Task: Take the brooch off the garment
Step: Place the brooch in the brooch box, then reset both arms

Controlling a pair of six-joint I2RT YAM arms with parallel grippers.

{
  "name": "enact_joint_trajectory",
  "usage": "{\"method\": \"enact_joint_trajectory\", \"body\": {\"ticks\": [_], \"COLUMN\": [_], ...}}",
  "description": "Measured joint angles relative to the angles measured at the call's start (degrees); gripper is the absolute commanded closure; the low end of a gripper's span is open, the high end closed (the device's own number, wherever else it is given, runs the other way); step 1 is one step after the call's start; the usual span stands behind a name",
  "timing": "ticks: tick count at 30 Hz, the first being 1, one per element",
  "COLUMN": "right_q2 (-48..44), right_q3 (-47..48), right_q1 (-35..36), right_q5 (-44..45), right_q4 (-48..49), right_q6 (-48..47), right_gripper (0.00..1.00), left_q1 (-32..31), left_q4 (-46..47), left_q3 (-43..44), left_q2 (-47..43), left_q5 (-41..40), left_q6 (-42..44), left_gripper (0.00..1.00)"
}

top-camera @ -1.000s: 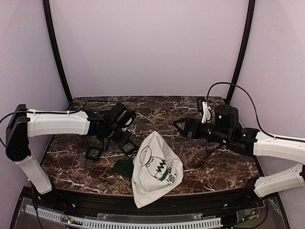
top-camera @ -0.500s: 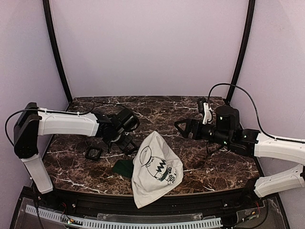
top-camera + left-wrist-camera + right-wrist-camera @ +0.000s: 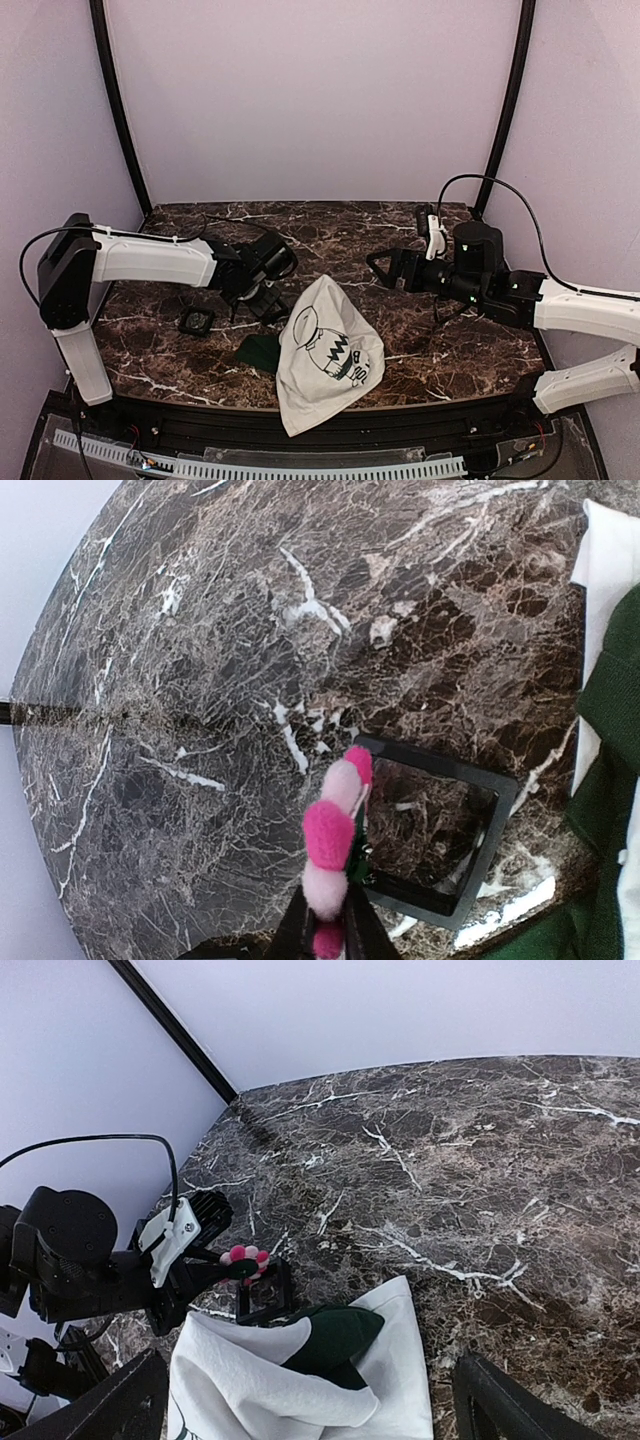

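Observation:
The brooch (image 3: 330, 848), a small flower of pink and white pompoms with a green back, stands upright between the fingers of my left gripper (image 3: 325, 895), which is shut on its lower end. It hangs just above a small black square frame (image 3: 472, 882) on the marble, clear of the garment. From the right wrist the brooch (image 3: 243, 1259) shows at the left gripper's tip. The garment (image 3: 325, 355), a white T-shirt with a black cartoon print and dark green trim, lies crumpled at the table's front middle. My right gripper (image 3: 375, 262) hovers open behind the shirt, its jaws wide above the marble.
A second black square frame (image 3: 196, 321) lies on the marble table (image 3: 450, 340) to the left. A green sleeve (image 3: 260, 350) sticks out at the shirt's left. Black posts and lilac walls close the back and sides.
My left arm has reached to the right, carrying the brooch from near the left frame to over the frame beside the shirt. The right arm has barely shifted.

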Motion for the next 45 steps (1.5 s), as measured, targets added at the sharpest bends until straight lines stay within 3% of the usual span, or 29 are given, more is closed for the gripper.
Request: {"method": "enact_joint_trajectory", "body": {"ticks": [7, 22, 34, 38, 45], "right_q2": [0.00, -0.81, -0.42, 1.90, 6.60], "right_q3": [-0.04, -0.04, -0.04, 0.02, 0.22], "right_q1": [0.00, -0.02, -0.13, -2.38, -10.71], "right_q5": [0.31, 1.22, 1.95, 1.88, 1.07], "right_q4": [0.00, -0.85, -2.08, -2.12, -2.01], "right_q6": [0.04, 0.13, -0.17, -0.55, -2.40], "right_gripper": [0.01, 0.01, 0.01, 0.01, 0.01], "left_q1": [-0.50, -0.74, 0.02, 3.87, 18.95], "left_q4": [-0.33, -0.85, 0.46, 2.64, 10.88], "left_q3": [0.04, -0.33, -3.76, -5.62, -11.13], "left_q2": [0.44, -0.61, -10.47, -13.05, -20.17], "left_q5": [1.49, 8.00, 11.47, 13.31, 15.37], "left_q6": [-0.13, -2.32, -6.14, -7.63, -10.45], "left_gripper": [0.74, 0.31, 0.07, 0.03, 0.01]}}
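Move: The open brooch box lies just under the left hand, about 3 cm below its point and some 2 cm to the right, neither ahead nor back. The small black frame is roughly 12 cm left and 3 cm back of the left hand. The white garment's middle lies about 14 cm right and 11 cm back, its green part 1 cm right and 10 cm back. From the right hand the box is about 21 cm left, 3 cm ahead and 18 cm below. The brooch, still on edge between the left fingers over the box's left side, is let go into the box as they spread wide, the hand easing about 2 cm back, 2 cm right and 1 cm down. Emptied, that hand rises, then swings left and forward, some 10 cm leftward, rolling left side down. Late on, the open right hand heads forward, right and down, about 5 cm each. ##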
